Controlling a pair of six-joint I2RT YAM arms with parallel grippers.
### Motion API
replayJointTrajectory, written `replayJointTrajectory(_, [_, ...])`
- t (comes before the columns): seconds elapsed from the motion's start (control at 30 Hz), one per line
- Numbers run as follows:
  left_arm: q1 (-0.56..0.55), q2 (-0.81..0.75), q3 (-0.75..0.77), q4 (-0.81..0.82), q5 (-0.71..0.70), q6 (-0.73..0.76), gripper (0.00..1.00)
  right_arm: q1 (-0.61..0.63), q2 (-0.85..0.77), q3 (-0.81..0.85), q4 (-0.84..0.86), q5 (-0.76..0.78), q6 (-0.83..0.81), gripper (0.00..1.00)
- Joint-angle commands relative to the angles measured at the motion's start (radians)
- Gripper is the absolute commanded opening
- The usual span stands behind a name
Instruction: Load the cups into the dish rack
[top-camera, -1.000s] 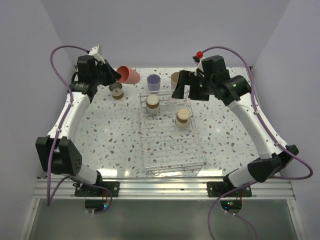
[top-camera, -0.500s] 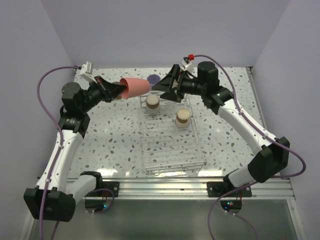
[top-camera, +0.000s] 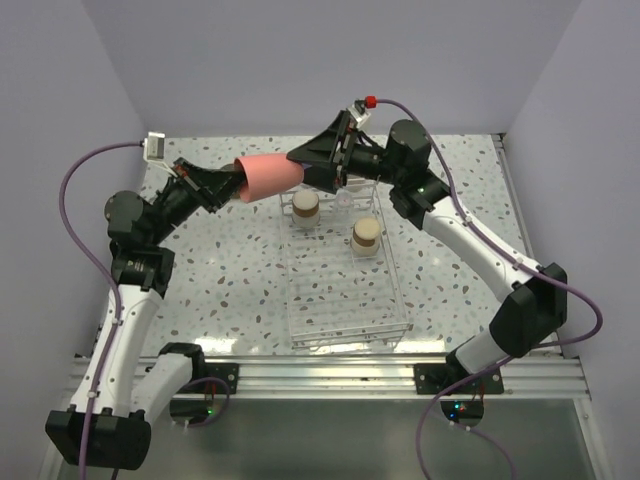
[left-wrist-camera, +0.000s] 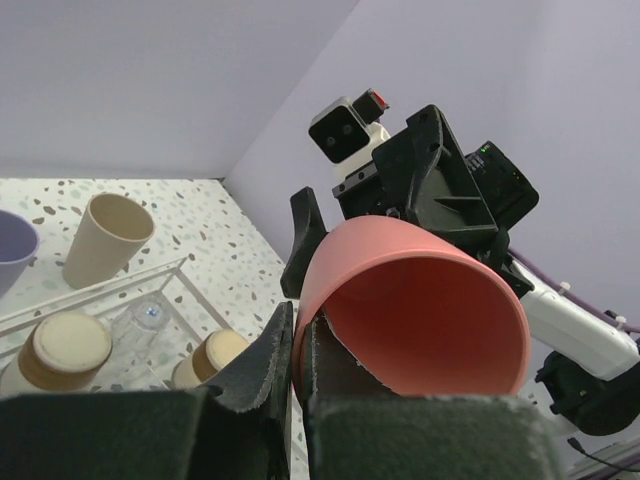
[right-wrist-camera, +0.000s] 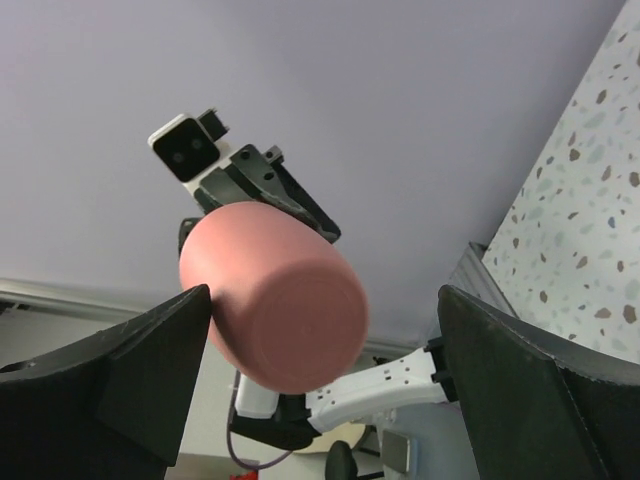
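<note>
My left gripper (top-camera: 232, 180) is shut on the rim of the coral-red cup (top-camera: 268, 176) and holds it on its side in the air above the rack's far end. In the left wrist view the fingers (left-wrist-camera: 262, 365) pinch the cup's wall (left-wrist-camera: 420, 300). My right gripper (top-camera: 305, 168) is open, its fingers standing either side of the cup's base (right-wrist-camera: 285, 305). The dish rack (top-camera: 392, 300) holds two upturned brown-grey cups (top-camera: 306, 209) (top-camera: 366, 236) and a tiny clear one (left-wrist-camera: 148, 315). The beige cup (left-wrist-camera: 105, 238) and the lavender cup (left-wrist-camera: 10, 255) stand beyond the rack.
The two arms meet over the rack's far end and hide the cups beyond it in the top view. A speckled tabletop (top-camera: 230, 280) lies round the rack, with purple walls on three sides.
My left gripper has carried the coral-red cup up and to the right. My right gripper has swung left to meet it, and its open fingers now flank the cup's base.
</note>
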Motion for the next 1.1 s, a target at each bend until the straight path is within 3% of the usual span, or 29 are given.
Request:
replayJointTrajectory(0.0, [0.001,-0.025,-0.046,0.204,0.019,-0.149,0.0,0.037,0.004,0.062,0.06,-0.018,0.031,0.98])
replayJointTrajectory(0.3, [0.001,-0.03,-0.091,0.281,0.011,-0.203,0.0,0.073,-0.028,0.025,0.127,-0.012,0.09,0.98])
replayJointTrajectory(0.4, [0.001,-0.028,-0.105,0.281,0.008,-0.211,0.0,0.08,-0.041,0.012,0.164,-0.002,0.119,0.89])
replayJointTrajectory(0.43, [0.001,-0.028,-0.109,0.276,0.008,-0.209,0.0,0.085,-0.045,0.008,0.176,-0.002,0.122,0.79])
replayJointTrajectory(0.77, [0.001,-0.022,-0.088,0.168,0.011,-0.177,0.02,0.126,-0.063,0.007,0.229,-0.002,0.143,0.34])
replayJointTrajectory(0.8, [0.001,-0.019,-0.072,0.146,0.013,-0.157,0.09,0.128,-0.066,0.004,0.223,-0.001,0.13,0.29])
replayJointTrajectory(0.83, [0.001,-0.019,-0.063,0.122,0.013,-0.145,0.32,0.129,-0.075,-0.001,0.212,0.007,0.125,0.24])
replayJointTrajectory(0.9, [0.001,-0.023,-0.037,0.037,0.005,-0.104,0.57,0.131,-0.084,-0.016,0.201,0.016,0.11,0.1])
replayJointTrajectory(0.93, [0.001,-0.025,-0.029,0.011,0.002,-0.088,0.75,0.131,-0.091,-0.021,0.2,0.021,0.108,0.08])
replayJointTrajectory(1.03, [0.001,-0.039,0.007,-0.119,-0.027,-0.018,0.97,0.129,-0.097,-0.025,0.183,0.022,0.094,0.0])
replayJointTrajectory(1.07, [0.001,-0.046,0.018,-0.192,-0.052,0.002,1.0,0.131,-0.098,-0.022,0.172,0.021,0.087,0.0])
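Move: The pink-red cup, held on its side with its rim pinched in the left hand, has its middle about 6 cm to that hand's right, 1 cm ahead and 1 cm up. From the empty, open right hand the cup's middle lies some 6 cm left, 3 cm back and 2 cm above. Roughly 34 cm below the right hand stand two brown-and-cream cups in the rack: the far one about 16 cm ahead and 2 cm left, the near one 7 cm ahead and 14 cm right. The pink-red cup changes hands in the air: the right hand comes in on its base end, about 3 cm back, 3 cm up and 2 cm left, and closes its fingers around the base while the left holds the rim nearly still, rolling slightly. Then the left fingers open wide and that hand dips a couple of centimetres, as the right draws back nearly 3 cm more, keeping its grip. ##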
